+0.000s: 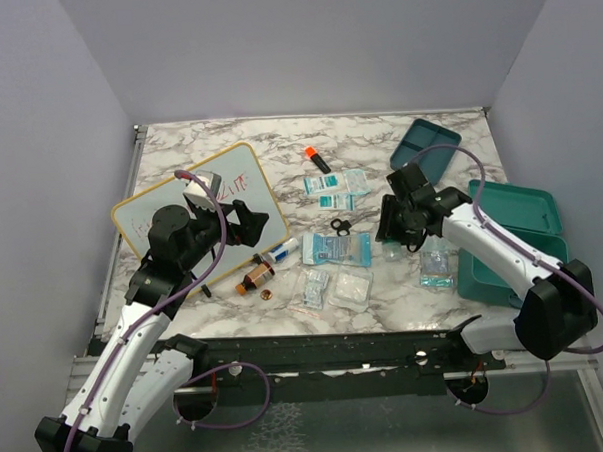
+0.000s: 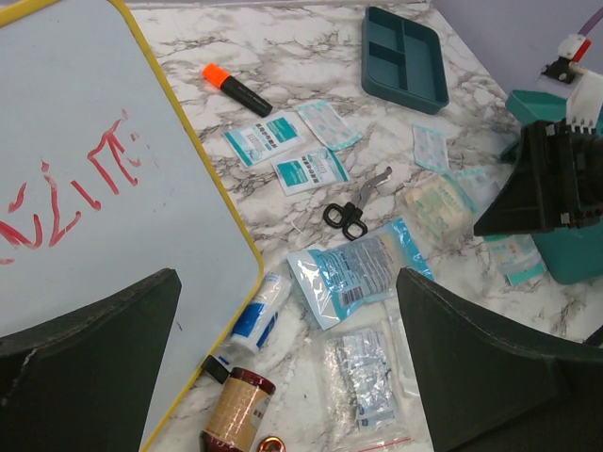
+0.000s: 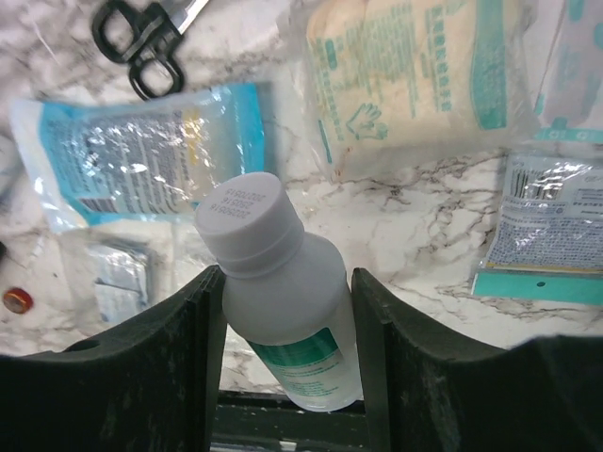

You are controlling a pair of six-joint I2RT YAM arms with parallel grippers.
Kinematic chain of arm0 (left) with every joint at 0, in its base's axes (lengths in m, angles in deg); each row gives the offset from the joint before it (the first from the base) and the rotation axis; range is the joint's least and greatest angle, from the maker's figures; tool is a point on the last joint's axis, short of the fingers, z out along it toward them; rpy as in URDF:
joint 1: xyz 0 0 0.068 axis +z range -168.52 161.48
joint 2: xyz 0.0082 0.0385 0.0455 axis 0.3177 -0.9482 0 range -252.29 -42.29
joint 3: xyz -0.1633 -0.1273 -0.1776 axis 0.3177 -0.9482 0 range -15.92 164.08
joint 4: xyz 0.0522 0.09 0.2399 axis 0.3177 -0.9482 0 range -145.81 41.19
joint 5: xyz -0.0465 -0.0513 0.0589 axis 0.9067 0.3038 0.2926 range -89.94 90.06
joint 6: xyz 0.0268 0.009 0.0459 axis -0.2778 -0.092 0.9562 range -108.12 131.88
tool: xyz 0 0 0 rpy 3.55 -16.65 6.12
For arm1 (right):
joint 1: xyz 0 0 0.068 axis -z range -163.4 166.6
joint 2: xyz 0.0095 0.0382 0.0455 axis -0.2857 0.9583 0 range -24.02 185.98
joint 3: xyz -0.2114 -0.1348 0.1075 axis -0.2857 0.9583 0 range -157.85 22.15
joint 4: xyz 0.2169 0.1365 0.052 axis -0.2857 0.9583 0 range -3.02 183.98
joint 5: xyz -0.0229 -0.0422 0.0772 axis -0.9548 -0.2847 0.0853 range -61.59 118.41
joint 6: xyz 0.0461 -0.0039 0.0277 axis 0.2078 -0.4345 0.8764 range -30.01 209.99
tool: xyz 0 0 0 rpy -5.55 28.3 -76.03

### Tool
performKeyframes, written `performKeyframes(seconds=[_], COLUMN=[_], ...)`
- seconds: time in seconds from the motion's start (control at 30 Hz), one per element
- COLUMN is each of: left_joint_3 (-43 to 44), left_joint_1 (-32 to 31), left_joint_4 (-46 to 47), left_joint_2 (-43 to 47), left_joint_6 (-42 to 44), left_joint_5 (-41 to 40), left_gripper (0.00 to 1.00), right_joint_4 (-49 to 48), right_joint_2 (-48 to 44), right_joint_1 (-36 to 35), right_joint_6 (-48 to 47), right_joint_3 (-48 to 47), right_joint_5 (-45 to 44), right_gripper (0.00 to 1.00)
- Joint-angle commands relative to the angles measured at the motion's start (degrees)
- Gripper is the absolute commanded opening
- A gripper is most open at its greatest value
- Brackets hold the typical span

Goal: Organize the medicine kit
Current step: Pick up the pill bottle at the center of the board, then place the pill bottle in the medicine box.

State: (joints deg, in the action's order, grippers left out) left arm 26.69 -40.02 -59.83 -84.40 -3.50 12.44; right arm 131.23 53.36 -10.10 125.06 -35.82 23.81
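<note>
The teal medicine kit case (image 1: 521, 208) lies open at the right edge of the table, and its divided tray insert (image 1: 425, 146) sits apart at the back right. My right gripper (image 3: 287, 311) is shut on a white bottle (image 3: 283, 292) with a teal label, both fingers pressed against its sides above the marble. From above, that gripper (image 1: 396, 222) hangs just left of the case. My left gripper (image 2: 287, 348) stands open and empty over the whiteboard's corner, above a white bottle with a blue label and a brown bottle (image 2: 236, 410).
A yellow-framed whiteboard (image 1: 196, 206) lies at the left. Scissors (image 1: 340, 225), an orange-capped marker (image 1: 317, 158), a blue pouch (image 1: 341, 248), several flat packets (image 1: 335, 184) and clear bags (image 1: 350, 287) are scattered mid-table. More packets (image 1: 436, 267) lie beside the case.
</note>
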Motion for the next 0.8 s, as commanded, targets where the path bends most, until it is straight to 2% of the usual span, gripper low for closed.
performKeyframes(seconds=[0.0, 0.33, 0.47, 0.77], left_joint_3=[-0.69, -0.86, -0.86, -0.86], left_joint_1=[-0.30, -0.26, -0.38, -1.48], left_joint_4=[-0.57, -0.57, -0.57, -0.66], left_joint_2=[0.77, 0.60, 0.84, 0.82], left_joint_6=[0.44, 0.38, 0.43, 0.41], left_joint_5=[-0.97, -1.04, -1.09, -1.05], left_gripper=[0.99, 0.99, 0.99, 0.99], right_joint_4=[5.30, 13.37, 18.35, 29.00], right_joint_2=[-1.47, -3.76, -5.92, -13.35], right_joint_1=[-0.22, 2.68, 5.68, 11.64], right_joint_6=[5.87, 13.08, 17.43, 27.87], right_joint_3=[-7.97, -18.99, -20.76, -21.13], right_joint_5=[-9.30, -22.15, -25.74, -39.71], right_gripper=[0.32, 0.31, 0.30, 0.30])
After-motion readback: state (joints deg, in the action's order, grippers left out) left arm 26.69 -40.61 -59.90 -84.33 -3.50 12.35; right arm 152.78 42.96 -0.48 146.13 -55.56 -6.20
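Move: The right hand already has the pill bottle gripped, some 10 cm above the table. The open green box lies about 26 cm to its right, 5 cm back and 6 cm lower, with the green lid 28 cm right and 8 cm ahead. The glove packet is about 4 cm ahead, 1 cm right and 9 cm below; the clear packet is 9 cm right, 3 cm back and equally low. From the left hand, the box lies roughly 55 cm right, 5 cm back and 23 cm down. The right hand, keeping its grip on the pill bottle, goes on lifting by about 15 cm, first also heading some 5 cm forward, away from the glove packet below. It then swings right and eases back, ending some 13 cm farther right, towards the open green box and well above it, while the wrist turns clockwise by some 40 degrees and the fingers tip up from steeply downward. ##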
